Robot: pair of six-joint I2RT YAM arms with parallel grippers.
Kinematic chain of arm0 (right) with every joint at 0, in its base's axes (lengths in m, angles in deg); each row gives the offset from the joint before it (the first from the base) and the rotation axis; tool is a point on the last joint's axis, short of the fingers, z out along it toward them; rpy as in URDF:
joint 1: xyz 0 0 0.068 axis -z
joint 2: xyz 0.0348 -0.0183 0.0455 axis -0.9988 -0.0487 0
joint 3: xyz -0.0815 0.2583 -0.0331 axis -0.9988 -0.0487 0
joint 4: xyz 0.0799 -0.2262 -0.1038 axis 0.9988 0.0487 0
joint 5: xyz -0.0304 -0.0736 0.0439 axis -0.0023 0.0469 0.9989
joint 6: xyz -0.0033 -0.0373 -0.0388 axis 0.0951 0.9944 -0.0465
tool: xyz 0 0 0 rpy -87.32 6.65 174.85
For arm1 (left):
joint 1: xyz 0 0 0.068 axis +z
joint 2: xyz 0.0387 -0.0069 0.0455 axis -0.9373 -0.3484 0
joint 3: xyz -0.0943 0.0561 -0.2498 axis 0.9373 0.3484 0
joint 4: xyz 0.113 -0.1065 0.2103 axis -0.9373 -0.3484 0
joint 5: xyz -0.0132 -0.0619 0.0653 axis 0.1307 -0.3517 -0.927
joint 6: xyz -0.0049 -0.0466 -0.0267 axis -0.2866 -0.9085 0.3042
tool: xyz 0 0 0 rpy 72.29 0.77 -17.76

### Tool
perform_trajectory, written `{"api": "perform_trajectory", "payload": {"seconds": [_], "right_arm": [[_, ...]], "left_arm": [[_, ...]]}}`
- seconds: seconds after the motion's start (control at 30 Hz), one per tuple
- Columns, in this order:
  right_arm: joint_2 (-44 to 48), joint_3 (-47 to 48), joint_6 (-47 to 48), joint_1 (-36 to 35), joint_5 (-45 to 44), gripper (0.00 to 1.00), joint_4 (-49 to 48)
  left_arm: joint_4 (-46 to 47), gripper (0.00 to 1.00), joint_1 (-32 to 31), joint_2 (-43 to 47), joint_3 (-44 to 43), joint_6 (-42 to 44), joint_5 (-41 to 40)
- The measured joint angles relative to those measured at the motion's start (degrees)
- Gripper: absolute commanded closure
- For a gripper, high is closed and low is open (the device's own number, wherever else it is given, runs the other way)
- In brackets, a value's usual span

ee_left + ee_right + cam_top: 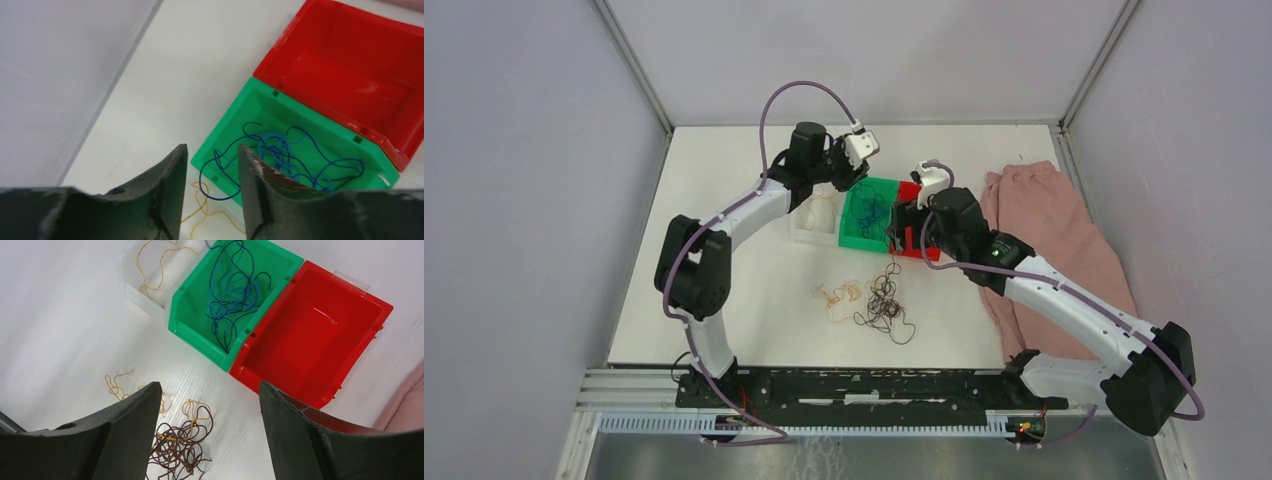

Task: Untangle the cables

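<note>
Blue cables [280, 150] lie heaped in the green bin [225, 127], and one blue loop hangs over its far left corner. My left gripper [212, 147] hovers just above that corner, open, with nothing between its fingers. A dark brown tangle of cables [177, 450] lies on the white table with yellow-tan strands [116, 387] beside it and threaded through it. My right gripper [210, 385] hangs wide open above the edge between the green and red bins and holds nothing. From above, the left gripper [849, 180] is at the green bin's [848, 237] far left, and the right gripper [902, 222] is over its right edge.
An empty red bin [310, 340] touches the green bin's right side. A clear bin [131, 282] holding a yellow-tan strand [150, 270] sits at its left. A pink cloth [1049, 230] lies on the right of the table. White walls enclose the table.
</note>
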Motion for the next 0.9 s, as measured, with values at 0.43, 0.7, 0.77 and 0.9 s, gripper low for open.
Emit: {"api": "perform_trajectory", "payload": {"seconds": [0.43, 0.7, 0.77, 0.9], "right_arm": [[-0.7, 4.7, -3.3, 0.4, 1.0, 0.26, 3.5], [-3.2, 6.8, -6.5, 0.4, 4.9, 0.27, 3.7], [-4.0, 8.1, -7.5, 0.4, 6.4, 0.27, 3.5], [-4.3, 9.6, -8.2, 0.4, 7.3, 0.27, 3.6]], "left_arm": [[-21.7, 0.09, 1.2, 11.6, 1.1, 2.6, 7.3], [-22.4, 0.11, 0.5, 36.2, 12.8, -3.1, 22.8], [-19.1, 0.12, -2.0, 38.9, 16.6, -6.8, 24.8], [-18.0, 0.17, -4.7, 38.5, 22.3, -8.5, 26.1]]}}
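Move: The brown cable's heap lies about 28 cm back from the left gripper, 5 cm to its right and 18 cm below. The yellow cable on the table is level with that heap, 10 cm to the left of it. The green bin with the blue cables is almost under the left gripper, its middle some 7 cm back, 2 cm right and 15 cm down. From the right gripper the brown heap is roughly 11 cm back, 3 cm left and 21 cm below. Open the left fingers from half to nearly full and draw the gripper back about 25 cm, away from the green bin towards the brown heap: dip 2 cm first, rise well up, then start sinking, ending 7 cm higher, wrist turned some 25 degrees clockwise. Meanwhile ease the open right gripper up and left a few centimetres. ##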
